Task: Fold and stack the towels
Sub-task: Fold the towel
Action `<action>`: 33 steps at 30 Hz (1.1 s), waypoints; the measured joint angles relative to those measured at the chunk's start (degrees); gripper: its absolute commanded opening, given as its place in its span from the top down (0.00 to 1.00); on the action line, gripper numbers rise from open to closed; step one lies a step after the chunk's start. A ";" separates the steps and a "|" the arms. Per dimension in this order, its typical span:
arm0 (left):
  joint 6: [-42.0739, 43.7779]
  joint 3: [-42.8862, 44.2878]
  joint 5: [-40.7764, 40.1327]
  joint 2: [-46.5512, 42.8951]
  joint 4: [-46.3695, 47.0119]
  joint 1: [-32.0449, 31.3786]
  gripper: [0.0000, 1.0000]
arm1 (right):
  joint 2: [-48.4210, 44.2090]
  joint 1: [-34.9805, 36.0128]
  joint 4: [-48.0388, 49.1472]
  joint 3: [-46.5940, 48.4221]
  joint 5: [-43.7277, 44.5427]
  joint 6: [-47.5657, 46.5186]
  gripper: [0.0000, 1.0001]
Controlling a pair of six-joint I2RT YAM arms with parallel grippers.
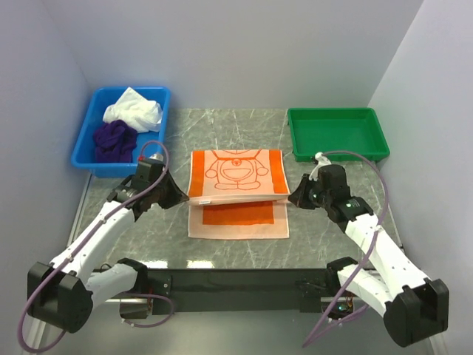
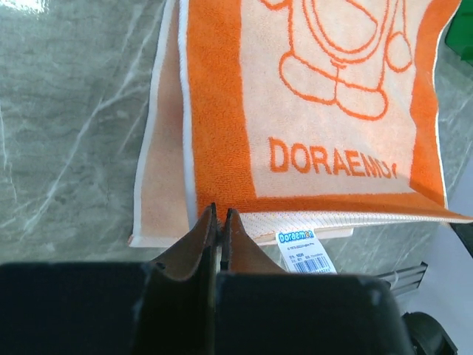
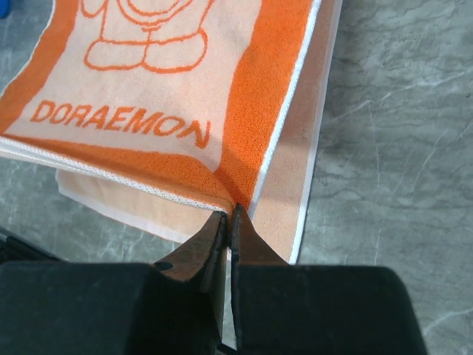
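Observation:
The orange Doraemon towel (image 1: 237, 177) lies in the middle of the table, one half lifted and partly folded over the other. My left gripper (image 1: 182, 198) is shut on its left corner, seen in the left wrist view (image 2: 219, 216) next to the towel's label (image 2: 305, 250). My right gripper (image 1: 293, 197) is shut on its right corner, seen in the right wrist view (image 3: 230, 214). The lower layer (image 1: 238, 220) rests flat on the table. The white towel (image 1: 134, 109) and the dark purple towel (image 1: 114, 140) lie crumpled in the blue bin (image 1: 87, 144) at the back left.
An empty green tray (image 1: 337, 132) stands at the back right. The marble tabletop (image 1: 318, 237) shows around the towel. White walls close in the left, back and right sides.

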 measured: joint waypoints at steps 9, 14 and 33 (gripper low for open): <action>-0.48 -5.40 2.10 -0.90 0.92 -0.50 0.99 | -1.03 0.00 -1.40 -2.71 -1.27 1.60 1.00; -1.81 -10.80 3.10 2.38 3.89 -1.75 0.99 | 1.44 -0.02 -0.96 -7.74 -2.40 4.46 1.00; -5.99 -15.37 -3.76 -4.09 -1.09 -3.41 0.23 | -6.34 2.05 -2.60 -12.98 -1.07 9.38 0.42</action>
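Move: Under and behind the hands, which hold the top layer's two near corners some 27 cm apart, lies the bottom layer's near edge: its left corner is about 8 cm back, 11 cm below and roughly in line with the left hand, its right corner the same from the right. The blue basket is about 21 cm ahead and 19 cm left of the left hand; the green tray some 20 cm ahead and 14 cm right of the right hand. Lowering the pinched towel edge together, both hands sweep back about 6 cm and down some 10 cm towards the near edge of the bottom layer, the fingers tipping 15 to 20 degrees steeper. Down low they stop, open and let go of the corners, then begin to rise, the right by about 3 cm, the left by about 2. ##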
